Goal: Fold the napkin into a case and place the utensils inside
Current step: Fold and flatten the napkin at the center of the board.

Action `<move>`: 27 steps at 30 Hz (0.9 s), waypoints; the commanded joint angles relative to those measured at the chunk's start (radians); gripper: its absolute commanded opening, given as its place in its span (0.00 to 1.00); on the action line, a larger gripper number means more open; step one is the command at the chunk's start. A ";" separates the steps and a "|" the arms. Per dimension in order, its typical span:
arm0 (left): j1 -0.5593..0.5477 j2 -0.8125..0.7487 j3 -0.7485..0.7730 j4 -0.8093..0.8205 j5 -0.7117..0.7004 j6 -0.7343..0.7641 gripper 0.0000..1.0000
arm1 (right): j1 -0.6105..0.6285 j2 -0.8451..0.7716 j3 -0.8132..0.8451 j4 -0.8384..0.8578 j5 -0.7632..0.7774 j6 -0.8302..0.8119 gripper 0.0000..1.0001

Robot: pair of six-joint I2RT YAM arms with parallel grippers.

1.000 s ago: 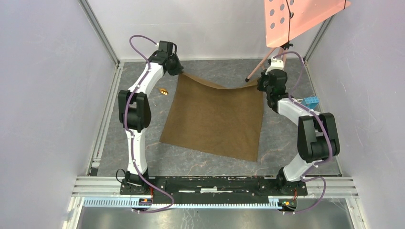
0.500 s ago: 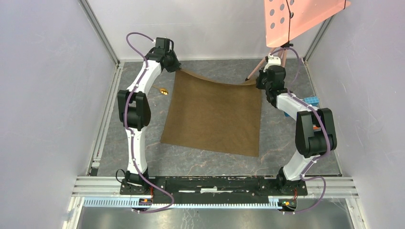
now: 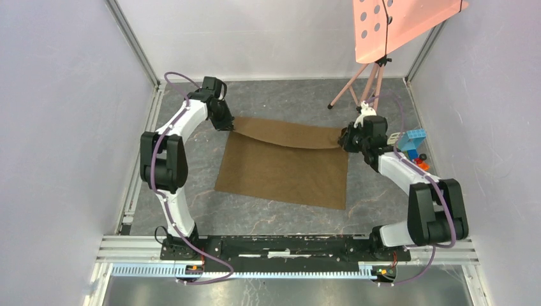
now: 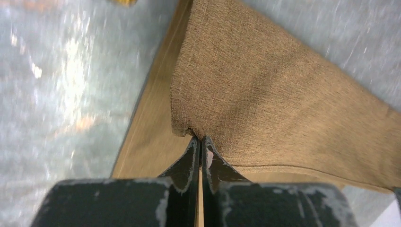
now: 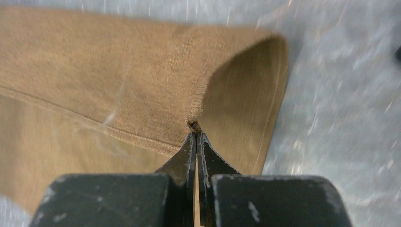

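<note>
The brown napkin lies on the grey table with its far edge lifted and curled toward me. My left gripper is shut on the far left corner of the napkin, jaws pinched tight on the cloth. My right gripper is shut on the far right corner of the napkin in the same way. The flap hangs between the two grippers above the flat part. A sliver of gold shows at the top edge of the left wrist view; the utensils are otherwise out of view.
Coloured toy blocks sit at the right edge behind the right arm. A pink perforated board on a tripod stands at the back right. Metal rails run along the left side and the near edge.
Both grippers have pulled the napkin's far edge down and toward me, folding it over the flat part. The gold spoon seen left of the cloth earlier is now hidden by the left arm.
</note>
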 commanded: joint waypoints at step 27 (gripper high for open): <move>0.003 -0.500 -0.768 0.051 0.057 0.026 0.02 | 0.064 -0.638 -0.555 -0.206 -0.184 0.159 0.00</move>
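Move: Back towards the bases from both raised corners lies the napkin's near edge, flat on the table. Its near left corner is about 22 cm back, 5 cm left and 8 cm below the left hand; the near right corner sits roughly 22 cm straight back and 9 cm below the right hand. From the left hand the gold spoon lies some 7 cm ahead and 8 cm left; from the right hand the toy blocks are about level with it, some 25 cm to the right, both on the table. Drawing the napkin's pinched far corners back over its near half, both hands sweep together towards the near edge, left about 19 cm, right about 18, fast at first, then easing off. The left stays near its height before sinking, the right sinks from the start; both end 6–7 cm lower, fingers tipped more steeply down and still shut on the cloth. ##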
